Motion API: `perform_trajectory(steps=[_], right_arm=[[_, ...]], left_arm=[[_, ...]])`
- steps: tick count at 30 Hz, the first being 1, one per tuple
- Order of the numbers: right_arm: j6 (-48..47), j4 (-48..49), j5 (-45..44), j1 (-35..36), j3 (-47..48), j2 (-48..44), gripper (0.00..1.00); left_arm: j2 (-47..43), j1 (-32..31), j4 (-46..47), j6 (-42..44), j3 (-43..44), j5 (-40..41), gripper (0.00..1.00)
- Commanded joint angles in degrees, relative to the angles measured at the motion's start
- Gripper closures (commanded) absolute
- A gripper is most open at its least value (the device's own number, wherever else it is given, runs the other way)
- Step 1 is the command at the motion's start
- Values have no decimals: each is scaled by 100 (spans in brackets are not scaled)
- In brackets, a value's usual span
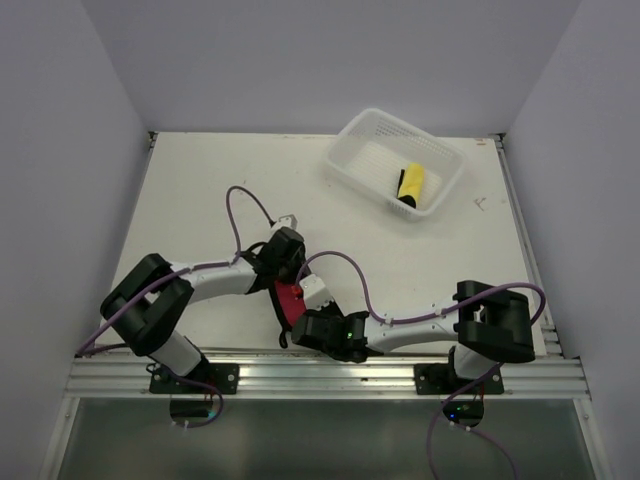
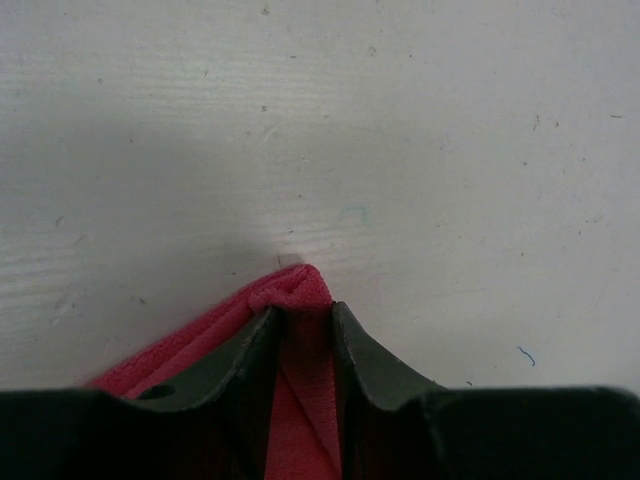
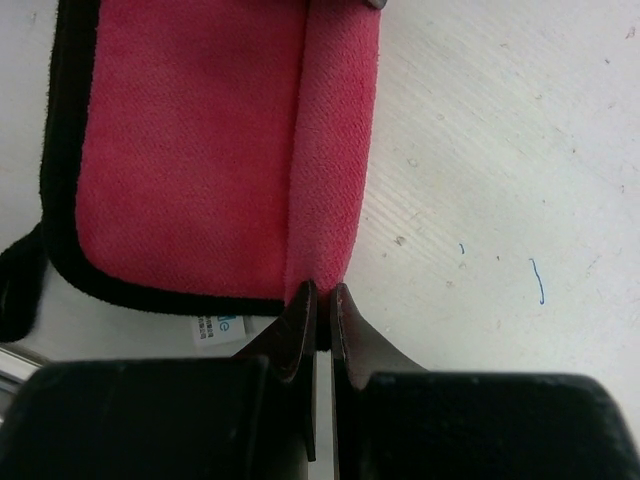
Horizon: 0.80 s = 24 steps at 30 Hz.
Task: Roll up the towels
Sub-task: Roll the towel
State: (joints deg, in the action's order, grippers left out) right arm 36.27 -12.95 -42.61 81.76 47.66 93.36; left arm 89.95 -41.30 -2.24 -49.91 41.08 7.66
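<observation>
A red towel (image 1: 291,301) with a black border lies near the table's front edge, between my two grippers. In the left wrist view my left gripper (image 2: 303,312) has its jaws drawn in on a bunched fold of the red towel (image 2: 297,286), and cloth fills the gap between them. My right gripper (image 3: 322,290) is shut on the near end of a rolled-over strip along the towel's (image 3: 190,150) right side. From above, the left gripper (image 1: 284,280) is at the towel's far end and the right gripper (image 1: 302,322) at its near end.
A white mesh basket (image 1: 345,168) stands at the back right and holds a rolled yellow towel (image 1: 411,184). A white label (image 3: 218,327) sticks out from the red towel's near edge. The aluminium rail (image 1: 320,378) runs along the table's front.
</observation>
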Motion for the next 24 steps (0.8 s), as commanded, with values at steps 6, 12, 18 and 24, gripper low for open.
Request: perform_trajectory(steps=[6,12,18,24], right_arm=[[-94,-173,-195,156,77,-178,100],[-252,-471,-546,279,226,-169,100],[-410,-779,-932,394,392,-99,100],[-928,-1192,-1416,806,920,428,100]], left_arm=[[901,-150,-883,297,128,667,87],[1033,-159,-936,359,506,772,100],[893,-133,-394,438,612,746,100],[638,69,847,517,164,351,100]])
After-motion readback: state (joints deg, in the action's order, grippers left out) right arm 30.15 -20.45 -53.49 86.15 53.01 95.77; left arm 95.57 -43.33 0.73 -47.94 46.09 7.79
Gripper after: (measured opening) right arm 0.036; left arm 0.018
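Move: The left hand straddles the far end of the red towel's folded edge, right between its fingers and roughly 1 cm below the hand point; the towel's middle is about 8 cm back and 1 cm left, also some 1 cm lower. The right hand already pinches the edge's near end, with the far end some 12 cm ahead and 6 cm left of it. From the right hand, the white tag sits 1 cm back and 3 cm left, the black loop 4 cm back and 10 cm left, everything about 2 cm below. The left hand shuts its fingers from about a third open, pinching the far end of the towel's fold while sweeping it about 3 cm to the right and a little forward, low over the table. The right hand keeps its shut grip on the near end, first easing about 1 cm right and then coming back part of the way as it rises some 2.5 cm, its wrist turning about 15 degrees so the fingers point a bit flatter and more straight ahead. ##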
